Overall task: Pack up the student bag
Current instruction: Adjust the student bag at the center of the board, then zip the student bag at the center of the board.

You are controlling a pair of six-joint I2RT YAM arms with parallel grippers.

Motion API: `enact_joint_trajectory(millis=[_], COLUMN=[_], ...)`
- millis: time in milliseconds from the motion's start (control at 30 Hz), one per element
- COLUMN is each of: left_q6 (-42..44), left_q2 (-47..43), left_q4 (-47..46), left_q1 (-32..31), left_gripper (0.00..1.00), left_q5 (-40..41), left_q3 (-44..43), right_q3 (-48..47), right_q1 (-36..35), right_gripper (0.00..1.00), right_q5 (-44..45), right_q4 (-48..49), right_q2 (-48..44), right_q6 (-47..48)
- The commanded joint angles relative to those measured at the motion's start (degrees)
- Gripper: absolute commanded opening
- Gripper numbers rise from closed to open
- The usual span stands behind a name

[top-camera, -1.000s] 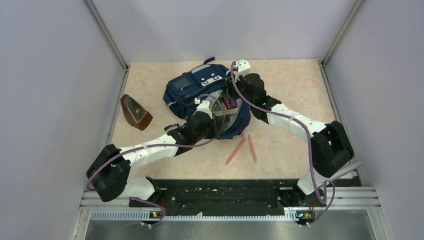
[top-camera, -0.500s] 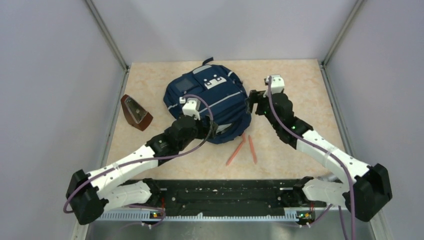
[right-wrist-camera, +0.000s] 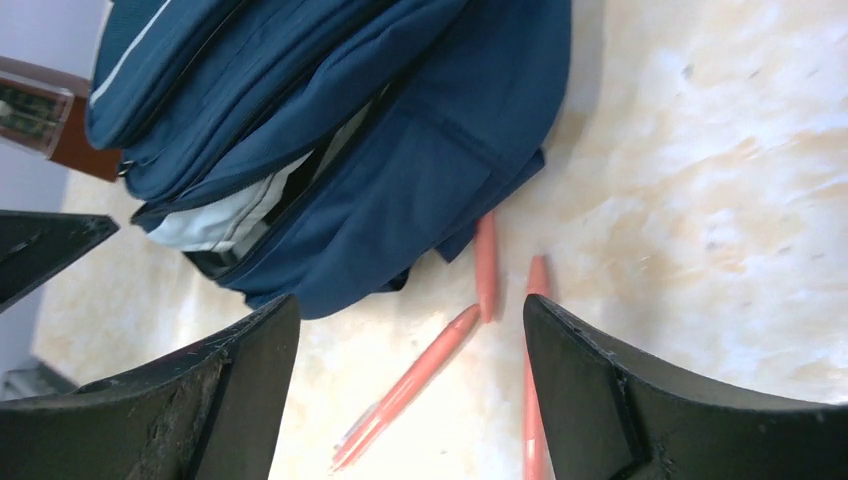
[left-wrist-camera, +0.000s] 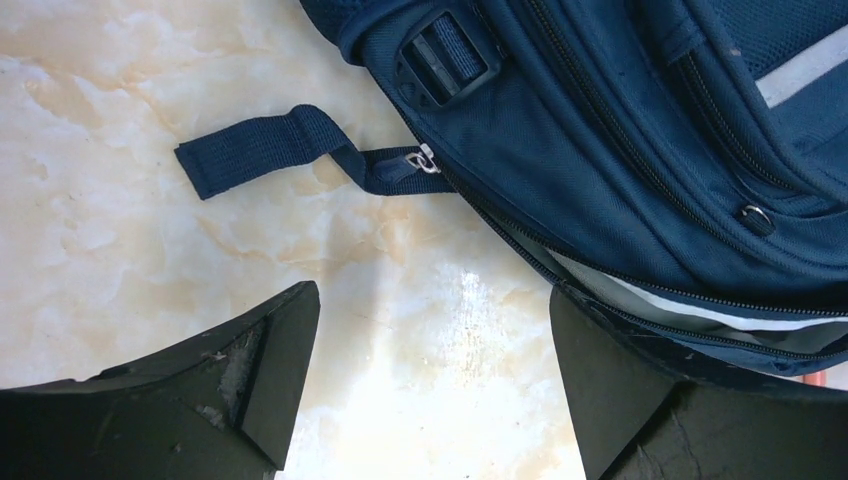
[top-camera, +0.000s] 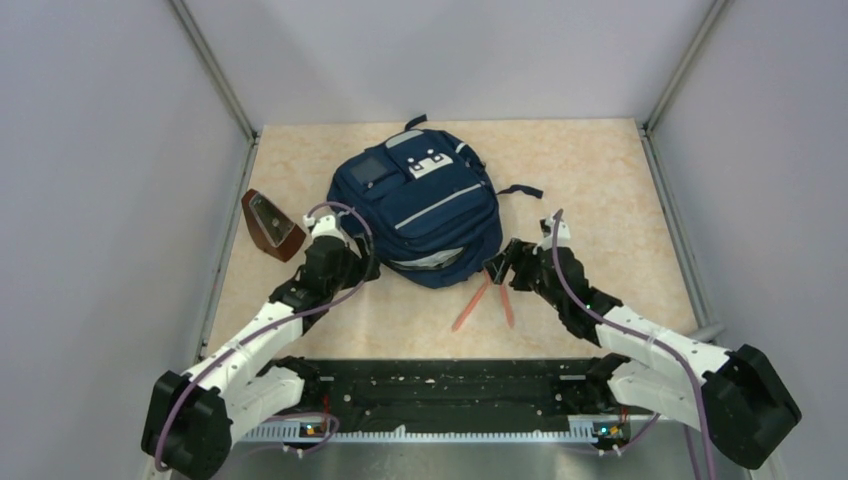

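The student bag [top-camera: 420,205], navy with grey strips and a white patch, lies flat at mid-table with its front up. Its near zip gapes a little and shows pale lining [left-wrist-camera: 690,308] [right-wrist-camera: 225,218]. My left gripper [top-camera: 366,266] [left-wrist-camera: 432,300] stands open over bare table at the bag's [left-wrist-camera: 620,130] near-left corner, holding nothing. A loose strap end [left-wrist-camera: 255,150] lies ahead of it. My right gripper [top-camera: 502,266] [right-wrist-camera: 410,305] is open at the bag's [right-wrist-camera: 330,130] near-right corner, above salmon-pink pens [top-camera: 470,305] [right-wrist-camera: 410,385], and is empty too.
A brown wedge-shaped object [top-camera: 271,226] [right-wrist-camera: 45,120] lies left of the bag near the left wall. Pale walls close the table on three sides. The black rail [top-camera: 440,385] with both arm bases runs along the near edge.
Both grippers let go of the bag and opened, then the left one moved left and the right one drew back toward the near edge. The bag's opening fell nearly shut, hiding the book seen inside a second ago.
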State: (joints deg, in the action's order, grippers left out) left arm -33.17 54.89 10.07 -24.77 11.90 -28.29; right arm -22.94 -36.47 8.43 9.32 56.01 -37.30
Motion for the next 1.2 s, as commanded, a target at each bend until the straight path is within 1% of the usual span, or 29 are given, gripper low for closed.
enact_joint_trajectory(millis=[0,67,133,300,400,533,600,633,700,767,800,833,867,933,967,1067,1167], left_q6=[-0.6,-1.2,-1.7,-1.9,-1.7,-1.7,-2.1,-2.3,-2.7,-2.5,-2.2,-2.0,-1.7,-1.2,-0.9,-0.2,2.1], left_q2=[0.7,1.2,0.9,0.7,0.7,0.9,1.5,1.8,2.3,2.3,2.2,2.3,2.4,3.2,3.8,6.7,10.0], left_q4=[-5.3,-5.7,-7.2,-8.7,-8.6,-8.4,-8.5,-8.7,-9.5,-12.3,-13.9,-15.1,-15.9,-16.8,-17.2,-19.8,-23.1], left_q1=[3.7,4.9,5.7,6.9,7.1,8.2,9.2,9.8,10.8,11.0,11.1,11.1,11.1,11.1,11.2,11.2,11.2], left_gripper=[0.90,0.90,0.90,0.90,0.90,0.90,0.91,0.91,0.91,0.91,0.91,0.91,0.91,0.91,0.91,0.90,0.85], left_q5=[-4.3,-5.1,-6.1,-8.5,-8.6,-7.8,-7.8,-8.1,-9.2,-10.3,-10.9,-11.4,-11.6,-11.6,-13.4,-15.9,-20.0], left_q3=[0.3,0.6,1.4,1.9,2.1,2.6,2.8,2.9,3.4,4.3,4.8,5.3,5.6,5.8,5.8,5.7,5.0], right_q3=[2.6,3.2,2.1,1.0,-0.8,-1.8,-4.1,-5.1,-5.9,-6.6,-7.1,-7.4,-7.7,-8.2,-8.6,-10.7,-13.7], right_q1=[-1.7,-1.7,-1.8,-1.8,-1.8,-1.8,-1.6,-1.6,-1.4,-0.7,-0.2,0.5,1.8,3.6,4.5,6.6,8.3], right_gripper=[0.80,0.79,0.76,0.76,0.76,0.76,0.73,0.69,0.55,0.44,0.36,0.24,0.15,0.03,0.00,0.00,0.00], right_q5=[-3.0,-3.5,-2.8,-1.2,-1.1,-1.8,-1.0,-0.5,0.0,-0.6,-1.0,-1.4,-1.9,-2.8,-3.0,-3.0,-3.4], right_q4=[14.3,18.0,18.6,22.8,23.7,28.9,27.1,26.2,26.4,26.4,26.1,25.6,25.1,24.1,23.2,19.2,15.1], right_q2=[1.9,4.6,7.7,14.2,18.3,23.0,24.7,25.3,25.6,25.3,24.9,24.4,23.8,22.3,21.4,19.7,19.4], right_q6=[-9.9,-11.7,-12.7,-13.6,-13.8,-12.2,-10.7,-9.8,-7.9,-6.8,-6.3,-6.0,-5.7,-5.0,-4.3,-1.5,1.0])
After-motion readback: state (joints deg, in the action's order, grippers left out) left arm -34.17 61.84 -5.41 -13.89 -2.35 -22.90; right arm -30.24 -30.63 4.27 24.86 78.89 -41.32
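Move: My open right hand has the student bag's near right corner about 4 cm ahead, 5 cm left and 4 cm below; one red stick lies 6 cm back and 2 cm right of this hand, another 7 cm back and 5 cm left, both about 10 cm down. From my left hand, the bag's near left corner is roughly 6 cm ahead, dead level sideways and 6 cm down, with the wooden case some 8 cm ahead and 20 cm left. I bring my right hand left and down about 5 cm each way onto the bag's near right corner, press on forward, then shut the fingers and pinch the cloth there. Gripping, I go on forward while drawing back right some 3 cm and rising a little. My left hand stays open, creeping about 2 cm forward towards the near left corner, sinking as much and rolling 10 degrees left side down. ##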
